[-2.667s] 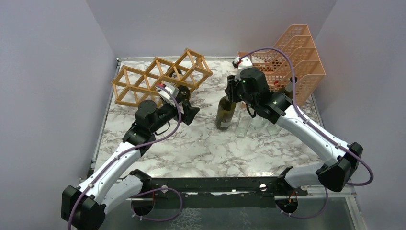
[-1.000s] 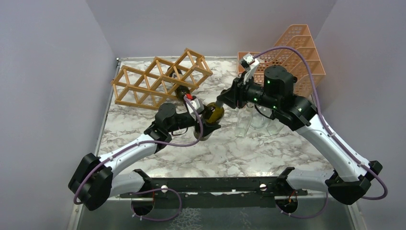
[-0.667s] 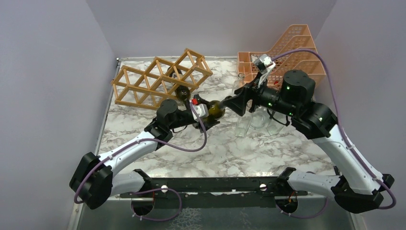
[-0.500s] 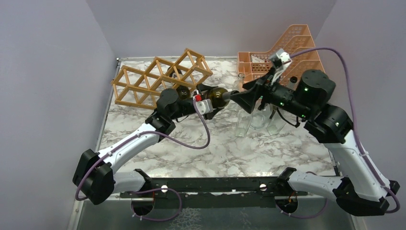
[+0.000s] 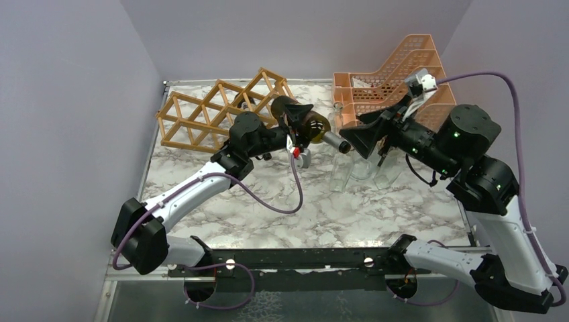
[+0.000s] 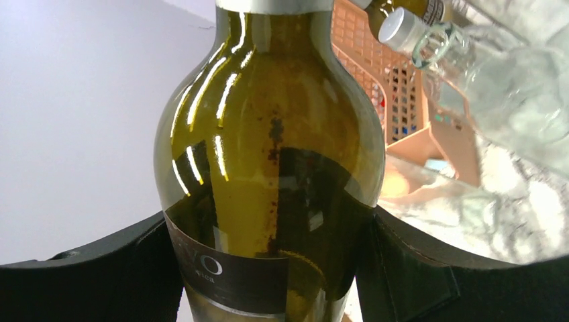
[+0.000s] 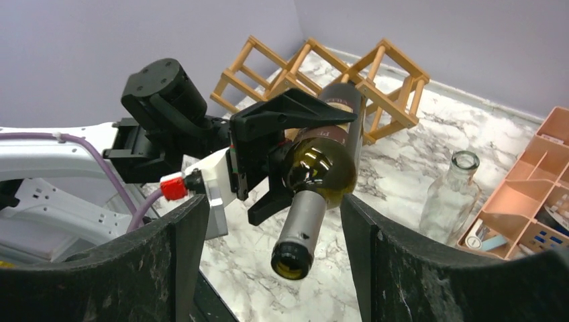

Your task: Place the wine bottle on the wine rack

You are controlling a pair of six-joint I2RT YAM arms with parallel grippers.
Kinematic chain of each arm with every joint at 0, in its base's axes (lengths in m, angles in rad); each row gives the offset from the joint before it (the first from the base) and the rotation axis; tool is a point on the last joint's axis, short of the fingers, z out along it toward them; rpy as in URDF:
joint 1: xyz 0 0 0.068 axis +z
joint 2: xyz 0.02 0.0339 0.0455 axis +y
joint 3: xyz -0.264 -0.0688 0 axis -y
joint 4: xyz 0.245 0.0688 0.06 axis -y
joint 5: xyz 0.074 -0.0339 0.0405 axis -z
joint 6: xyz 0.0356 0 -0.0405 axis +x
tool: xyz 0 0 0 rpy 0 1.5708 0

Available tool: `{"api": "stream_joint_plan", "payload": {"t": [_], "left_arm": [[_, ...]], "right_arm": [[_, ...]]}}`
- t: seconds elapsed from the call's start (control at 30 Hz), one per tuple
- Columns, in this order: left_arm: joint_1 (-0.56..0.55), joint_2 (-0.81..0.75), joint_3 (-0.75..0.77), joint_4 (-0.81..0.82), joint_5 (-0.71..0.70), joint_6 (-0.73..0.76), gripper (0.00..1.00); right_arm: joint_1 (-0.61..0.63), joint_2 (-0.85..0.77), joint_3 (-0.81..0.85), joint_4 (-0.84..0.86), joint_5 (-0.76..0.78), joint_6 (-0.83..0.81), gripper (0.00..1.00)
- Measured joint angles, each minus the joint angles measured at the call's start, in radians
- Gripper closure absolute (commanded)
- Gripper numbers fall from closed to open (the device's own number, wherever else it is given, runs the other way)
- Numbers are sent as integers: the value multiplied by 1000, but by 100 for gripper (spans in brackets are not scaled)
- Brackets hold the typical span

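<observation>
The wine bottle [image 5: 315, 127] is dark olive-green glass with a dark label and a grey-foiled neck. It lies roughly level in the air, its neck pointing at my right arm. My left gripper [image 5: 300, 126] is shut on its body; in the left wrist view the bottle [image 6: 268, 154] fills the space between the black fingers [image 6: 416, 268]. My right gripper [image 7: 274, 215] is open, one finger on each side of the neck [image 7: 300, 225], not touching it. The wooden lattice wine rack [image 5: 215, 111] stands just behind the bottle's base and also shows in the right wrist view [image 7: 386, 74].
A peach-orange mesh tray organiser [image 5: 402, 70] stands at the back right. Clear glass bottles [image 5: 355, 168] stand under my right gripper; one shows in the right wrist view [image 7: 453, 194]. Grey walls close in the left, back and right of the marble table [image 5: 268, 208].
The right gripper tipped the upright bottle over, the left gripper took its body and carried it up towards the rack. The right gripper has let go of the neck and drawn back to the right.
</observation>
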Motion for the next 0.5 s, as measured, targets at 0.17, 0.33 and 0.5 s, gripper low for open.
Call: {"api": "stream_joint_plan", "payload": {"t": [0.17, 0.33, 0.5], "left_arm": [[-23, 0, 3, -45, -21, 227, 100], [-51, 0, 4, -93, -64, 456, 100], [-61, -1, 4, -138, -94, 602, 100]], "right_arm": [[0, 42, -24, -29, 2, -5, 27], [0, 106, -70, -63, 2, -13, 29], [0, 135, -130, -123, 10, -17, 30]]}}
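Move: My left hand holds the wine bottle out over the table; the wine rack's middle lies some 20 cm ahead of it, 25 cm to its left and 24 cm below. My empty right hand goes for that bottle's neck, about 6 cm to its left, 2 cm ahead and 10 cm below. Measured from my right hand, a clear bottle stands about 6 cm ahead, another some 22 cm ahead; both are straight out and about 35 cm lower. I sink my open right hand about 12 cm, easing a little forward and left and tipping its fingers some 20 degrees downward, to bring them around the bottle's neck. My left hand stays nearly in place with its grip on the bottle unchanged and rolls it roughly 30 degrees, swinging the neck down and the base up. ##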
